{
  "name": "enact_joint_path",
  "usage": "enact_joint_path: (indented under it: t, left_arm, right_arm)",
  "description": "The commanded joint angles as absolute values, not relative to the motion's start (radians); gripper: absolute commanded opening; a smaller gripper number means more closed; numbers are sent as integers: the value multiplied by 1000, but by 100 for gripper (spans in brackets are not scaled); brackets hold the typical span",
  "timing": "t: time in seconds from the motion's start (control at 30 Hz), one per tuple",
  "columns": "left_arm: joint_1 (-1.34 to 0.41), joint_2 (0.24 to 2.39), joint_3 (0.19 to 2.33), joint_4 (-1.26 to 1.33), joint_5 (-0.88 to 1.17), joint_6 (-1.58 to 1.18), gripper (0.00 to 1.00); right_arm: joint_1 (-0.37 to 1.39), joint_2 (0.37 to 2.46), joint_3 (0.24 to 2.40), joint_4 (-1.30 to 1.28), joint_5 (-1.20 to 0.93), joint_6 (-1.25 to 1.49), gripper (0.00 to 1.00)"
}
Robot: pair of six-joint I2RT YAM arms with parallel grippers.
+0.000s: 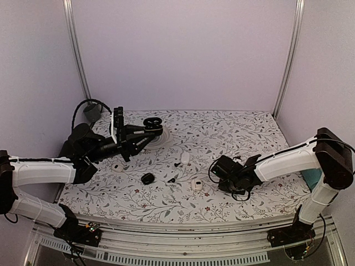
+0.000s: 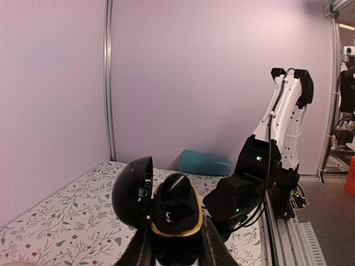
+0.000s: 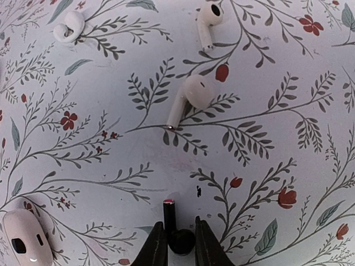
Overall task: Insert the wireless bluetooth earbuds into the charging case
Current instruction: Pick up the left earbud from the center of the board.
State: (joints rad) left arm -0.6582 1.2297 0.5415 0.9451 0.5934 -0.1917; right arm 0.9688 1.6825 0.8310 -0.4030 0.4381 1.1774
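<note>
My left gripper [image 2: 176,241] is shut on the charging case [image 2: 176,213], a black case with a gold rim. Its lid [image 2: 133,191] stands open to the left. In the top view this gripper [image 1: 141,133] holds the case [image 1: 151,124] above the table's back left. My right gripper [image 3: 176,239] is part open around a black earbud [image 3: 178,239], whose stem [image 3: 168,213] points away, low over the tablecloth. In the top view the right gripper [image 1: 220,170] is at the table's middle right. Two small black earbud-like pieces [image 1: 177,164] [image 1: 172,179] lie mid-table.
White earbuds [image 3: 191,94] [image 3: 208,19] [image 3: 69,26] lie ahead of my right gripper, and another white piece [image 3: 22,241] lies at its left. Small white cases [image 1: 184,158] [image 1: 196,184] and a black round object [image 1: 147,178] lie mid-table. A teal box [image 2: 205,162] stands at the right wall.
</note>
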Motion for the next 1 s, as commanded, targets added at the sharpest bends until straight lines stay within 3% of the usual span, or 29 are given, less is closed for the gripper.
enact_joint_path:
  t: [0.0, 0.37, 0.97]
  left_arm:
    - [-657, 1228, 540, 979, 585, -196, 0]
    - [-681, 1282, 511, 1040, 535, -156, 0]
    - [-762, 1617, 524, 1261, 399, -84, 0]
  right_arm:
    - [970, 1693, 824, -489, 400, 1104, 20]
    - [940, 1581, 869, -452, 302, 876, 16]
    - [822, 1431, 977, -413, -167, 593, 15]
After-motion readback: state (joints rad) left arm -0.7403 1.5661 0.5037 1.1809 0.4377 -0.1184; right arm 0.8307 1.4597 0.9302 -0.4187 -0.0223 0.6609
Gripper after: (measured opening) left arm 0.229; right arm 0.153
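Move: The black earbud sits between my right fingertips, still down on the board. The open black charging case it is meant for is in my left hand, roughly 26 cm to the right hand's left, about level fore and aft and some 29 cm higher. The white case lies about 13 cm left of the right hand, level with it; the nearest white earbud is about 11 cm straight ahead. From my left hand, the black earbud is about 28 cm right, level fore and aft, and 29 cm down. I nip the black earbud slightly tighter, draw back barely a centimetre, then lift my right hand about 9 cm, swinging it some 5 cm left towards the charging case while the wrist turns about 30 degrees counter-clockwise and rolls its left side up. Meanwhile my left hand keeps the case and lowers it about 9 cm, easing right and a little forward to meet the earbud. ##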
